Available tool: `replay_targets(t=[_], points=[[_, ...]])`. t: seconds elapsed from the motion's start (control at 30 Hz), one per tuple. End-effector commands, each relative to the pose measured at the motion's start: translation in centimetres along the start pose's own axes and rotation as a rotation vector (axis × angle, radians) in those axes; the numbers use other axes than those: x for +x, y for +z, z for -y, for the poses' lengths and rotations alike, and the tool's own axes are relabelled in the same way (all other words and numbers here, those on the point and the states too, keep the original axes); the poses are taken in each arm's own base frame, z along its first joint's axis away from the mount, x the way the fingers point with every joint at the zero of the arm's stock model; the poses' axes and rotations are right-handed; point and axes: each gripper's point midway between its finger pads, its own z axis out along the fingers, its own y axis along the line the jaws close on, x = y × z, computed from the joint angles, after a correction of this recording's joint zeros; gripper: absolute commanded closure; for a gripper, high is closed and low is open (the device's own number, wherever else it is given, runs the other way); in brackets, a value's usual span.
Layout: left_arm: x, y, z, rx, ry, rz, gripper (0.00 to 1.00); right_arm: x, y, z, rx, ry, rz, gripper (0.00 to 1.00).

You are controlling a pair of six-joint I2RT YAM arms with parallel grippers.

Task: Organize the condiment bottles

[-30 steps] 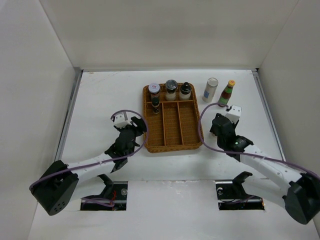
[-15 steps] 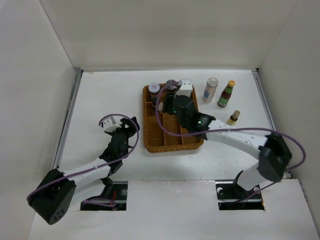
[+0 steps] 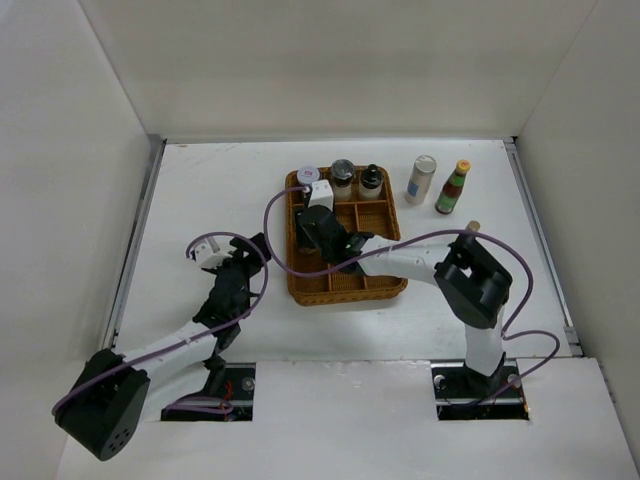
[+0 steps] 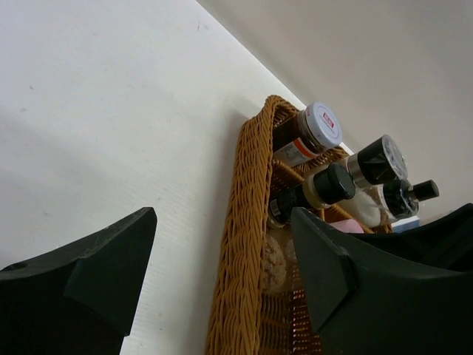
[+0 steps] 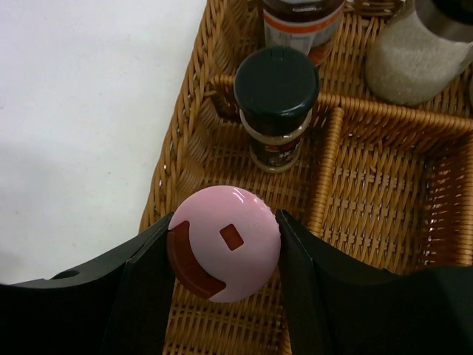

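My right gripper (image 5: 225, 248) is shut on a pink-capped bottle (image 5: 235, 220), holding it upright over the left compartment of the wicker tray (image 5: 188, 148), just in front of a dark-lidded jar (image 5: 276, 103). From above, the right gripper (image 3: 318, 232) reaches across the tray (image 3: 392, 285). Three jars stand along its back row: white-lidded (image 3: 307, 175), grey-lidded (image 3: 343, 172) and black-capped (image 3: 371, 179). The white shaker (image 3: 421, 179), the yellow-capped sauce bottle (image 3: 453, 187) and a small amber bottle (image 3: 472, 228) stand on the table to the right. My left gripper (image 3: 235, 265) is open and holds nothing, left of the tray.
In the left wrist view the tray's woven rim (image 4: 247, 244) lies between and beyond my open fingers. The right arm's elbow (image 3: 470, 280) stands by the tray's right front corner, close to the amber bottle. White walls enclose the table.
The right arm has swung from the right side of the table to over the tray's left compartment, carrying the pink-capped bottle. The left gripper has opened and drawn back leftward from the tray.
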Motion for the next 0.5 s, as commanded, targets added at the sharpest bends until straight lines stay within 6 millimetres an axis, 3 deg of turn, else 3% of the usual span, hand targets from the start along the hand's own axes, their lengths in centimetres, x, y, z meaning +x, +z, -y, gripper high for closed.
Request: replay_targets(t=[0.0,0.1,0.27,0.37,0.47], points=[[-0.2,0.2,0.8,0.025,-0.036,-0.001,0.28,-4.3,-0.3,-1.4,-0.024,0.05,0.108,0.55],[0.1,0.3,1.0,0.032,-0.037,-0.012,0.27,-3.8,-0.3,-0.9,-0.002,0.04,0.103,0.51],[0.2,0.3,1.1,0.037,-0.038,-0.02,0.27,-3.6,-0.8,-0.7,-0.009,0.033,0.089,0.19],[0.3,0.4,1.0,0.033,-0.037,-0.022,0.27,-5.6,-3.1,-0.9,-0.039,0.049,0.116,0.12],[0.3,0.3,1.3,0.045,-0.04,-0.029,0.27,-8.9,-7.3,0.8,-0.05,0.077,0.183,0.12]])
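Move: The pink-capped bottle is in the right hand's fingers, upright in the basket's left compartment, its middle about 3 cm below the hand point. The black-capped spice bottle stands about 7 cm straight ahead, the white-lidded jar about 14 cm straight ahead, and the dark-lidded shaker some 14 cm ahead and 8 cm to the right, all with their middles about 3 cm below. From the left hand the pink-capped bottle is about 6 cm ahead, 17 cm to the right and 5 cm lower. Almost still at first, easing down barely half a centimetre, the right hand holds the pink-capped bottle in the left compartment, then spreads its fingers wide and lets go of the cap. With the fingers open it sets off upward, about 2 cm, and some 1.5 cm to the right and a little back, away from the bottle, without turning the wrist. ##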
